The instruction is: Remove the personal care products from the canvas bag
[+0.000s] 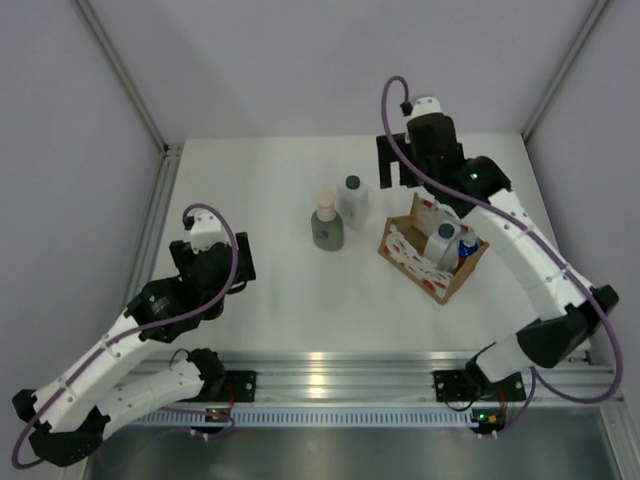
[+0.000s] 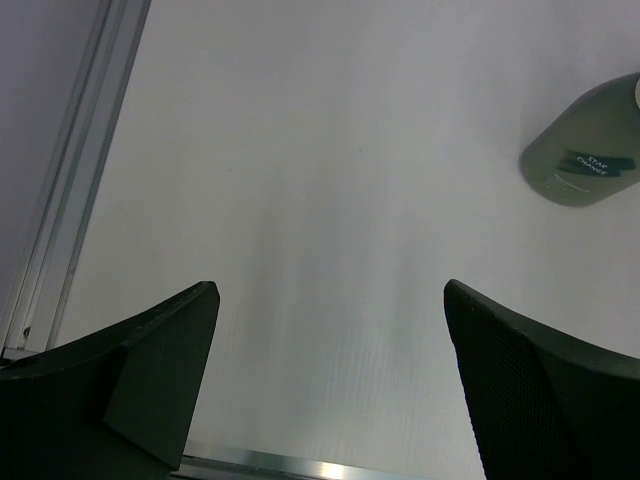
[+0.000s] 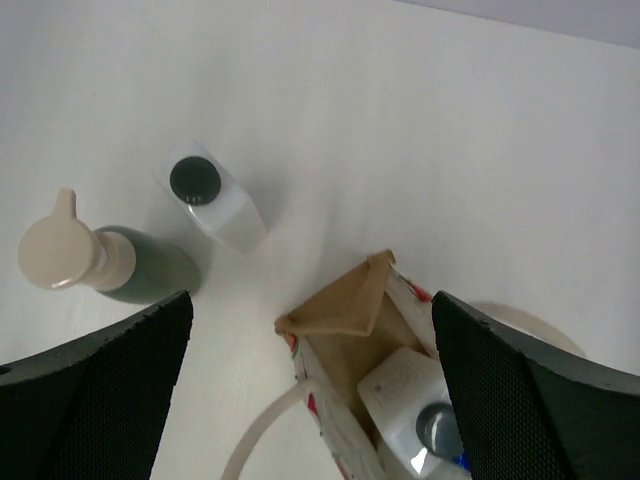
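Note:
The canvas bag [image 1: 432,252] stands open at the right of the table. It holds a white bottle with a dark cap [image 1: 445,240] and a blue bottle. A grey-green pump bottle [image 1: 327,226] and a second white bottle [image 1: 353,200] stand upright on the table left of the bag. My right gripper [image 1: 396,165] is open and empty, high over the bag's far end. In the right wrist view, the gripper [image 3: 310,300] hangs over the bag [image 3: 345,305] and its white bottle [image 3: 400,385]. My left gripper [image 1: 212,252] is open and empty at the left, well above bare table [image 2: 330,290].
The grey-green bottle also shows at the upper right of the left wrist view [image 2: 585,150]. Cream rope handles [image 3: 260,430] lie beside the bag. An aluminium rail [image 1: 155,215] runs along the table's left edge, another rail [image 1: 340,370] along the front, and enclosure walls stand behind.

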`<state>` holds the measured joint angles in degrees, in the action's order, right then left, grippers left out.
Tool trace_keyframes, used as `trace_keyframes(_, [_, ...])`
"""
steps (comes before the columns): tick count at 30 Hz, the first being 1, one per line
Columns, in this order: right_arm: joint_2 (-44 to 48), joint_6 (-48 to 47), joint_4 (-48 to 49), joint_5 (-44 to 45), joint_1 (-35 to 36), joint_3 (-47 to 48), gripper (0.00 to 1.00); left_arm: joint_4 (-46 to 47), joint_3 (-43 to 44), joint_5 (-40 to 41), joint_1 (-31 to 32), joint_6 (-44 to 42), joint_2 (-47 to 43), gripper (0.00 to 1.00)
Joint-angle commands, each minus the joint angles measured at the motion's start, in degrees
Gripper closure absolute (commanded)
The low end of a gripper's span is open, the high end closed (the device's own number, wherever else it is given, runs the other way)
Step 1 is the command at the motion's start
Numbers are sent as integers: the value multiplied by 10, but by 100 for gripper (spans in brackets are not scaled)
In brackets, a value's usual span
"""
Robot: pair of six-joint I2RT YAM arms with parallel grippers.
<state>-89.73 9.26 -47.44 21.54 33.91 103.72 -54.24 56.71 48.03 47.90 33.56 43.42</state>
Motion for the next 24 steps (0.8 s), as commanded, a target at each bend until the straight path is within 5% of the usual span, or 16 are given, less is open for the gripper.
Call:
trace_keyframes(1, [89, 67, 67, 10, -3, -90, 0, 4, -4, 21, 0, 10, -11, 2])
trace_keyframes(11, [240, 264, 61, 126, -2, -322, 17, 5, -3, 7, 0, 9, -13, 2])
trace_keyframes(24, [274, 228, -12, 134, -4, -333, 32, 11, -5, -11, 0, 3, -8, 2])
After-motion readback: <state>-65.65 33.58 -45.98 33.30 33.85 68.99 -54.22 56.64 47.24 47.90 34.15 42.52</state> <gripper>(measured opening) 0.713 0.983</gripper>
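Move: Behind and to the right of the right hand, about 4 cm back, 12 cm right and 24 cm below, stands the white bottle left in the canvas bag. The blue bottle is packed some 5 cm farther right, about level with it. Already out are a white bottle, about 6 cm ahead and 9 cm left of the hand, and the green pump bottle, 15 cm left and nearly level. For the left hand, the bagged white bottle lies roughly 13 cm ahead, 48 cm right and 16 cm below. Swinging back from the bottles already out, the empty right hand travels about 9 cm back and 8 cm right towards the white bottle in the canvas bag, first nearly level, then sinking some 8 cm and easing almost to a stop above the bag. It turns some 20 degrees clockwise and rolls a little, left side rising, while the fingers narrow from fully open to about three quarters, touching nothing. ##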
